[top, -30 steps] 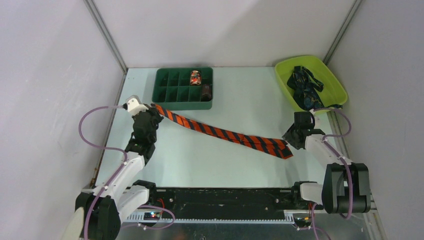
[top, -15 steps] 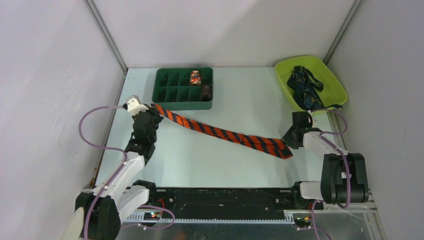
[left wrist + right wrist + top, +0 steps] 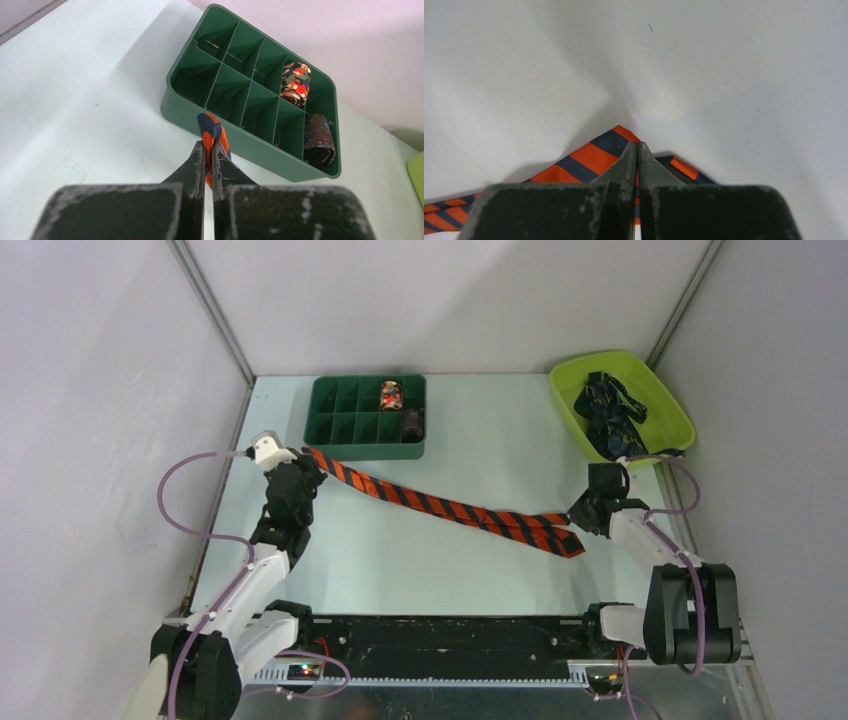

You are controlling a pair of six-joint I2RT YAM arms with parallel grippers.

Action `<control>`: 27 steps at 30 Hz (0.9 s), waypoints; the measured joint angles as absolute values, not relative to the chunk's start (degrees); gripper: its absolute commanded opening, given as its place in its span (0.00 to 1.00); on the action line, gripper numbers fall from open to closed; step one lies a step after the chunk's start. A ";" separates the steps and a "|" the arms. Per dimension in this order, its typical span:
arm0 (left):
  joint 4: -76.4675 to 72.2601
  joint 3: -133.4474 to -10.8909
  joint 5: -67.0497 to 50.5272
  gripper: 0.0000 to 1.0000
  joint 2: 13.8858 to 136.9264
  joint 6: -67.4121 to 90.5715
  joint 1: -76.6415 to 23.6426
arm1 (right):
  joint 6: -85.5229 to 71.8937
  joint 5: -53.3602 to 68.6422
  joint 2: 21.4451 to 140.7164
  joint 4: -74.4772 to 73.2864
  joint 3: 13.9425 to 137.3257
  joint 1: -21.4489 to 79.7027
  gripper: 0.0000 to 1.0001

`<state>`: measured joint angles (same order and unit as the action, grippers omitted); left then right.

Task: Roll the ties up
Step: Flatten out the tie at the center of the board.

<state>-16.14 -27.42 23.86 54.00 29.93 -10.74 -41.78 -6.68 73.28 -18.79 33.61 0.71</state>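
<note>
A red-orange tie (image 3: 440, 505) with dark diagonal stripes stretches across the table from upper left to lower right. My left gripper (image 3: 308, 460) is shut on its folded middle, just in front of the green tray. In the left wrist view the striped fabric (image 3: 210, 129) sticks up between the closed fingers of the left gripper (image 3: 209, 146). My right gripper (image 3: 578, 514) is shut on the narrow end. In the right wrist view orange cloth (image 3: 589, 156) spreads to both sides of the pinched jaws of the right gripper (image 3: 638, 146).
A green compartment tray (image 3: 330, 447) at the back holds a colourful roll (image 3: 391, 395) and a dark roll (image 3: 412, 423). A lime bin (image 3: 672, 410) at the back right holds a heap of dark navy ties (image 3: 610, 418). Grey walls enclose the table.
My right gripper moved in onto the tie's narrow end and closed on it, bunching the tip slightly. The left arm and its hold have not moved.
</note>
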 measured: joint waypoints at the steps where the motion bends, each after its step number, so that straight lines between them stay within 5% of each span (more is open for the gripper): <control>1: -16.12 -27.42 23.86 0.00 54.00 29.95 -10.72 | -41.78 -6.68 72.18 -18.90 33.54 0.71 0.00; 27: -16.10 -27.42 23.86 0.00 54.65 30.15 -10.74 | -49.12 -11.05 54.43 -31.31 27.81 3.16 0.00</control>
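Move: The right hand already pinches the end of the tie's narrow tail; the tie's wide end lies about 6 cm back of this hand, level with it sideways and some 2 cm lower. The green basket stands roughly 31 cm ahead and 18 cm to the right, the dark tie in it about 28 cm ahead and 16 cm right. From the left hand, which holds the tie's far end up, the wide end is some 12 cm back, 62 cm right and 18 cm down. Keeping its closed fingers on the narrow tail's end, the right hand first lifts it straight up about 3 cm, then draws it back some 5 cm towards the robot, sinking only about a centimetre on the way and turning slightly clockwise, to bring the tail in over the wide end. The left hand stays where it is and keeps its pinch on the other end of the tie, so the length between the hands stays drawn out. ##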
